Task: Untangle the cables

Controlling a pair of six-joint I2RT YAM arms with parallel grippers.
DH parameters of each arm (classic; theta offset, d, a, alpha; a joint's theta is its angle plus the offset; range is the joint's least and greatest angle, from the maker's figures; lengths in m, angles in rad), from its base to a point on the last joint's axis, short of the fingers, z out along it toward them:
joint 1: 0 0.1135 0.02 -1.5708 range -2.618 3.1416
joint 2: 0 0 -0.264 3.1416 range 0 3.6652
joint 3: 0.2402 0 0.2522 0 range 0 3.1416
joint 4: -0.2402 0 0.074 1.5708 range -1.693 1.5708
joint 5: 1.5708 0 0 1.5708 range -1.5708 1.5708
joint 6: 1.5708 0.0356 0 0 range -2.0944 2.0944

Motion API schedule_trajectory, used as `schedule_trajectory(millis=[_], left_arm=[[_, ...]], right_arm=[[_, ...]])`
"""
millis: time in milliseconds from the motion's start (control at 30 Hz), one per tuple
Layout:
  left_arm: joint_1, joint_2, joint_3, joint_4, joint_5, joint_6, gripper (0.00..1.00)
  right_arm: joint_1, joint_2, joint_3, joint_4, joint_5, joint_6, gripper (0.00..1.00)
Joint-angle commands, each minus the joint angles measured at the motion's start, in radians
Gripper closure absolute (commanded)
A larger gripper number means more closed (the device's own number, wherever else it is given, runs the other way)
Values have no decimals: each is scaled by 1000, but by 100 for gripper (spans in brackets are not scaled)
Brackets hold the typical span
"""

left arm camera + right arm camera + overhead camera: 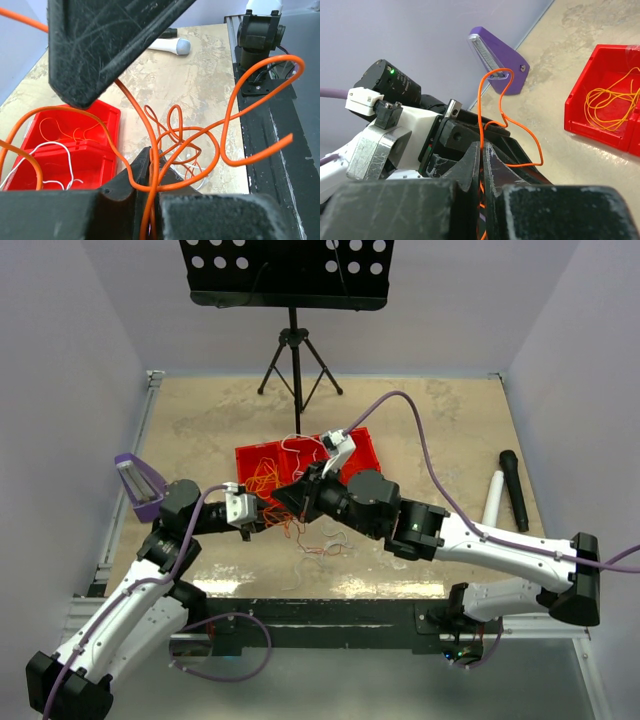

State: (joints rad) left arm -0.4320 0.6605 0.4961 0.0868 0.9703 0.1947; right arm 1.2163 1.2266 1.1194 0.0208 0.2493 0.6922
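Observation:
A tangle of orange cables (186,144) hangs between my two grippers, with white strands under it on the table. My left gripper (154,153) is shut on several orange strands that run down between its fingers. My right gripper (482,146) is shut on a single orange cable (481,107) that loops up above its tips. The two grippers meet almost tip to tip in the top view, left gripper (262,523) beside right gripper (284,502), just in front of the red bins (262,455). More orange and white cables (322,546) lie loose on the table below them.
The red bins hold orange strands (610,97) and white strands (50,152). A purple-and-white wedge (138,483) stands at the left edge. A black microphone (515,490) and a white microphone (492,498) lie at the right. A music stand's tripod (293,355) stands at the back.

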Motion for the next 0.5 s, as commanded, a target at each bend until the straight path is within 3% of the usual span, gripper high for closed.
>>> schedule_trajectory(millis=[0,67,100,167,233,333,467], left_arm=[[4,-13,30,28,21,15,89],[4,-15,30,25,18,15,84],[4,-15,29,22,16,14,76],[4,-15,27,13,8,15,42],[4,-16,27,2,-1,17,25],[4,-25,28,-31,-19,25,15],[4,-36,44,-152,-47,67,12]], right_arm=[[-4,-39,32,18,50,-6,100],[-6,-48,75,-19,77,-32,100],[-8,-53,106,-44,94,-52,100],[-11,-62,170,-87,131,-89,100],[-14,-70,230,-126,159,-126,100],[-17,-75,301,-177,188,-158,100],[-17,-84,329,-206,194,-168,100]])
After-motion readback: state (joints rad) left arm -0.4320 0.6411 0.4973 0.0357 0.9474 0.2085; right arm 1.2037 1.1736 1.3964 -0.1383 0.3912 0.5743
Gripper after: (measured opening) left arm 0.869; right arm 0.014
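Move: The orange cable is already pinched in both my hands; my right fingertips sit roughly 10 cm above and 3 cm to the right of my left ones. The white-and-orange pile lies about 8 cm ahead of my left hand, 11 cm to its right and 23 cm below. From my right hand, that pile is about 8 cm ahead, 8 cm right and 33 cm down; the red box's right compartment is some 26 cm ahead, 15 cm right and 31 cm lower. I spread my left fingers wide and let go of the orange cable, keeping that hand practically in place. My right hand, still pinching its part, starts slowly, then sweeps up about 11 cm and some 5 cm to my right, away from my left hand, its fingers tipping up and swinging clockwise by around 10 degrees each. ##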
